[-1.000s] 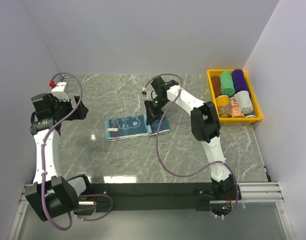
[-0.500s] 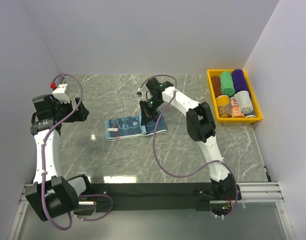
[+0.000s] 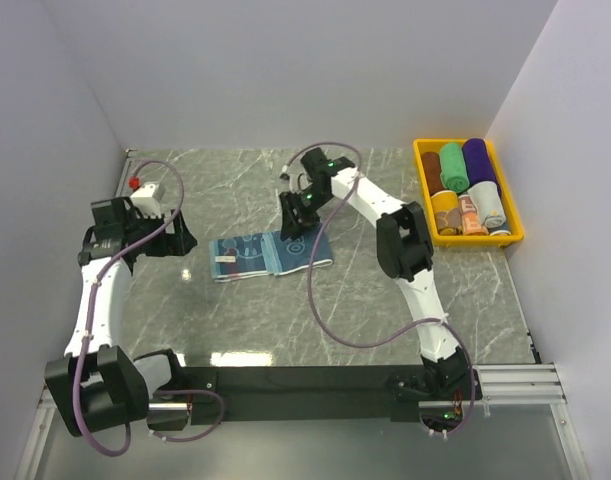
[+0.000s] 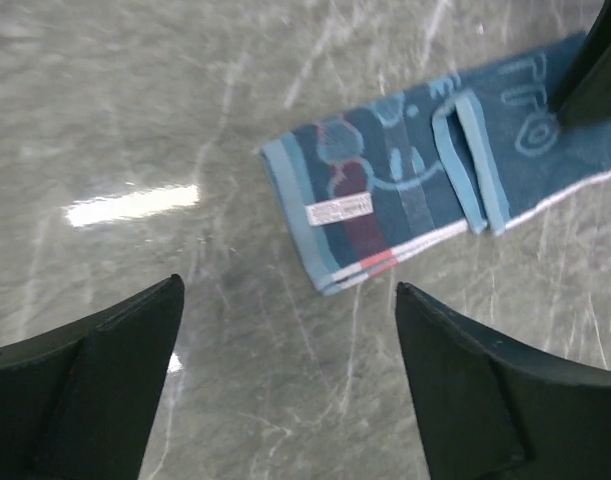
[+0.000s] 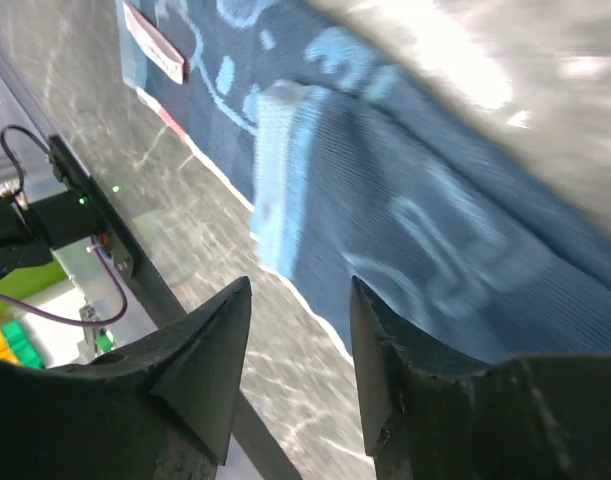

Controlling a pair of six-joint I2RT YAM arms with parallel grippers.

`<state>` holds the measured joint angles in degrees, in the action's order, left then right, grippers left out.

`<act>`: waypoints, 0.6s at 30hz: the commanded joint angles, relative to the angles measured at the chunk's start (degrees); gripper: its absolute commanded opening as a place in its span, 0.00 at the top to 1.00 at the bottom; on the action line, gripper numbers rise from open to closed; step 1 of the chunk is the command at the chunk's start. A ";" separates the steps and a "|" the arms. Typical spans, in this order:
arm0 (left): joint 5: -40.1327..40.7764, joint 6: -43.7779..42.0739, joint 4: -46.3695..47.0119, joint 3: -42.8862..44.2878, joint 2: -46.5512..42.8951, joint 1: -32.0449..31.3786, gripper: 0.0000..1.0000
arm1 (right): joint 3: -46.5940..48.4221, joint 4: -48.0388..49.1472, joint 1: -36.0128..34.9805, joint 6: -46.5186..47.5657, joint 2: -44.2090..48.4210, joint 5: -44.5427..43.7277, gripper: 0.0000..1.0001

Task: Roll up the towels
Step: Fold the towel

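Observation:
A blue towel with white print (image 3: 255,254) lies flat on the marble table, its white label near the left end. Its right end is folded back over itself, and the pale-blue hem (image 4: 467,160) shows as a strip across the cloth. My right gripper (image 3: 291,228) hovers just over that fold, jaws apart. In the right wrist view the right gripper (image 5: 300,285) holds nothing, with the towel (image 5: 405,210) under it. My left gripper (image 3: 183,240) is wide open, left of the towel. The left wrist view shows bare table between the left gripper (image 4: 288,287) fingers and the towel (image 4: 385,190) beyond.
A yellow bin (image 3: 421,150) stands at the back right, holding rolled towels: green (image 3: 452,165), purple (image 3: 476,158), brown (image 3: 432,170), orange (image 3: 445,210) and grey (image 3: 488,200). White walls close the table on three sides.
My right gripper carried the towel's right end leftward, folding it over, then opened and let go. My left arm swung right, closer to the towel.

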<state>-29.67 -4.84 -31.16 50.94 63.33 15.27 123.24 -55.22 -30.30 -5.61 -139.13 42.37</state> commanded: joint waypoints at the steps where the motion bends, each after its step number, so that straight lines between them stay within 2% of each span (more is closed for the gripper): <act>1: -1.53 1.32 0.57 -0.66 2.49 -3.22 0.10 | 1.04 -0.32 5.07 4.10 7.38 2.02 0.48; 3: -0.30 3.25 1.80 -1.10 4.69 -7.17 0.21 | 0.25 -0.76 6.83 5.08 7.65 -1.66 0.55; 4: 0.22 3.87 2.32 -1.10 5.83 -8.66 0.31 | 0.59 -1.63 7.97 6.99 7.12 -3.33 0.56; 5: 0.66 4.40 2.76 -0.84 8.36 -11.55 0.34 | 0.77 -2.17 8.33 7.88 6.60 -6.39 0.57; 9: 0.41 8.27 4.43 0.04 15.67 -14.82 0.46 | 0.78 -2.17 8.25 11.23 3.53 -11.87 0.64; 10: 0.49 8.18 4.61 0.47 16.90 -15.00 0.52 | 0.60 -2.00 8.24 11.32 2.99 -12.39 0.65; 13: 0.05 7.48 3.04 3.90 23.49 -14.92 0.61 | -1.15 -1.21 7.89 11.84 1.67 -13.80 0.69; 18: 1.10 6.86 0.67 11.37 34.48 -16.67 0.70 | -9.58 0.46 7.89 12.81 3.59 -13.81 0.78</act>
<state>-28.71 1.85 -29.67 57.84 95.50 -0.32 117.43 -54.94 -22.02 5.45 -136.27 29.78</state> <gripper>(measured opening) 0.313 0.228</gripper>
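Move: The towel's left end lies some 9 cm to the right of my left hand and 2 cm ahead, about 15 cm below; the light band where the two halves meet is another 12 cm or so farther right. My right hand is low over the right half: the towel's far right corner is about 11 cm to its right, 5 cm farther out and 5 cm below, with the light band roughly 3 cm to this hand's left and 2 cm nearer me. I swing my left hand about 8 cm right and sink it some 12 cm onto the towel's left end, tipping the fingers down about 25 degrees while they close from wide to about a third open. My right hand skims some 10 cm right and 7 cm forward towards the far right corner, then eases back a little and sinks about 5 cm, its half-open fingers narrowing. ##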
